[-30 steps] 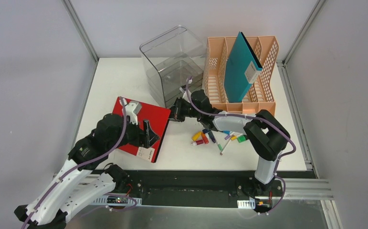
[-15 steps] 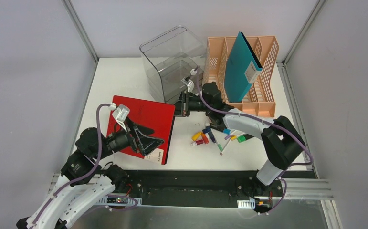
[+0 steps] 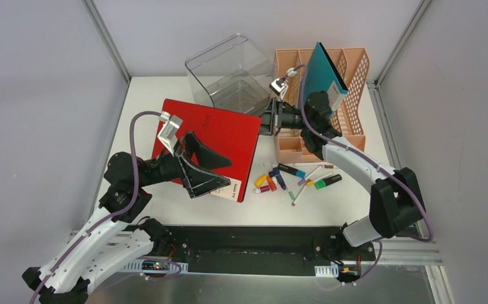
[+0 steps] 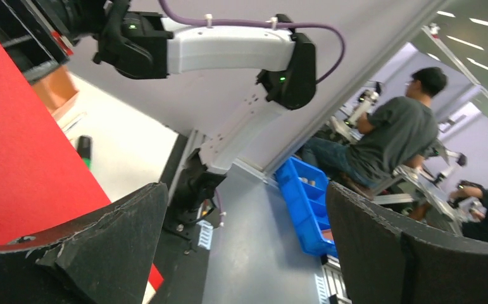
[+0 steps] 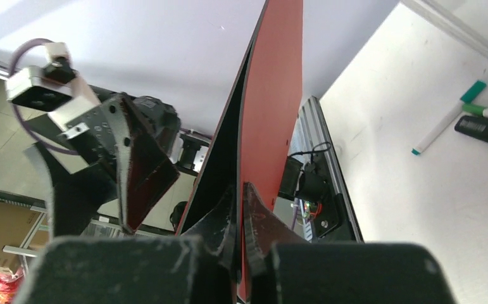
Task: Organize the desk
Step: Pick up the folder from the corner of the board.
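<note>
A red folder [image 3: 216, 142] hangs tilted above the white desk [image 3: 146, 104]. My right gripper [image 3: 268, 120] is shut on its far right corner, and in the right wrist view the fingers of this gripper [image 5: 240, 190] pinch the folder's thin edge [image 5: 279, 95]. My left gripper [image 3: 211, 168] stands wide open at the folder's near edge. In the left wrist view nothing lies between the fingers of the left gripper [image 4: 244, 196], and the red folder [image 4: 19, 145] is just outside the left finger.
A peach file rack [image 3: 349, 69] holding a teal folder [image 3: 317, 88] stands at the back right, just behind the right gripper. A clear plastic box [image 3: 228, 69] is at the back centre. Several markers [image 3: 292, 180] lie scattered under the right forearm.
The left gripper opened and let go of the red folder. The right gripper carried the folder up and to the right, toward the rack, and the left arm rose after it.
</note>
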{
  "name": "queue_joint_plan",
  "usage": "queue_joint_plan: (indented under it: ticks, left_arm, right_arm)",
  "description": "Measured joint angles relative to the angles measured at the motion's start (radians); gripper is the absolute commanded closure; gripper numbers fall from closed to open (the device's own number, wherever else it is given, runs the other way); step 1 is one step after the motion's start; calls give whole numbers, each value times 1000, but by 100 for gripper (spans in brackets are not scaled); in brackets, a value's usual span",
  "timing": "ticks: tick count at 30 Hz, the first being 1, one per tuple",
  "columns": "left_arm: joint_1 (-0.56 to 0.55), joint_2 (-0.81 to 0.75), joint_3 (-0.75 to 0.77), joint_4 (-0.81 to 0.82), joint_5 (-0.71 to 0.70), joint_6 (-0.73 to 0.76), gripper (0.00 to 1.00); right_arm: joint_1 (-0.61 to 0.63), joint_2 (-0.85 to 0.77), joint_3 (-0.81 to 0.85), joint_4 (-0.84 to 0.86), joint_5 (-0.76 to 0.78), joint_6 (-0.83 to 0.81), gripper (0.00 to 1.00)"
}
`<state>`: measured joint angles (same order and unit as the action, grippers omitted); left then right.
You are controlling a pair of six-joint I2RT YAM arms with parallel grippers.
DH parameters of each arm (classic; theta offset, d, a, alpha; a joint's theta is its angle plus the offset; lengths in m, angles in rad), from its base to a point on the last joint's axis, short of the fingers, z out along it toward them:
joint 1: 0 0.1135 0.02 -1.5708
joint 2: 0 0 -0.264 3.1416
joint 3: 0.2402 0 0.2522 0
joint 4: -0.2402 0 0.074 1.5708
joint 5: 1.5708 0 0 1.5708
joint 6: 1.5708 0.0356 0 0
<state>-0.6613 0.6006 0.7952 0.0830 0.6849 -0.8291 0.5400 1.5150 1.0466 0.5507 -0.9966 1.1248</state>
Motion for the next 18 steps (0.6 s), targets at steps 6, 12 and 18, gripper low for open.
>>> queue_joint_plan:
  ticks: [6, 12, 18]
  left_arm:
    - [0, 85, 22, 192, 131, -127, 1]
    - [0, 123, 37, 252, 223, -161, 1]
    - [0, 173, 39, 259, 240, -131, 1]
  right_arm:
    - [-148, -94, 47, 40, -68, 82, 100]
    - [-330, -168, 66, 174, -95, 205, 100]
    - [-513, -189, 66, 335, -108, 375, 100]
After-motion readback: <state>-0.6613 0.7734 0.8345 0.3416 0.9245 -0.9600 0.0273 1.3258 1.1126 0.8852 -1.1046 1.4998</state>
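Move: The right hand already holds the red folder by its far right corner. From it the peach file rack stands about 20 cm ahead, 20 cm to the right and 20 cm lower, with the blue folder upright in it about 18 cm ahead and 18 cm right. The clear drawer box is some 22 cm ahead and 8 cm left, the loose markers about 10 cm right, nearly level with the hand and 30 cm below. From the open left hand the rack lies roughly 35 cm ahead, 29 cm right. Still pinching the red folder's corner, the right hand sweeps it about 16 cm to the right while lifting it some 13 cm and easing 5 cm forward, up to the rack's side of the desk; the wrist turns about 20 degrees clockwise and the fingertips tip up a little. The left hand stays wide open, draws back a couple of centimetres and turns about 15 degrees clockwise. ##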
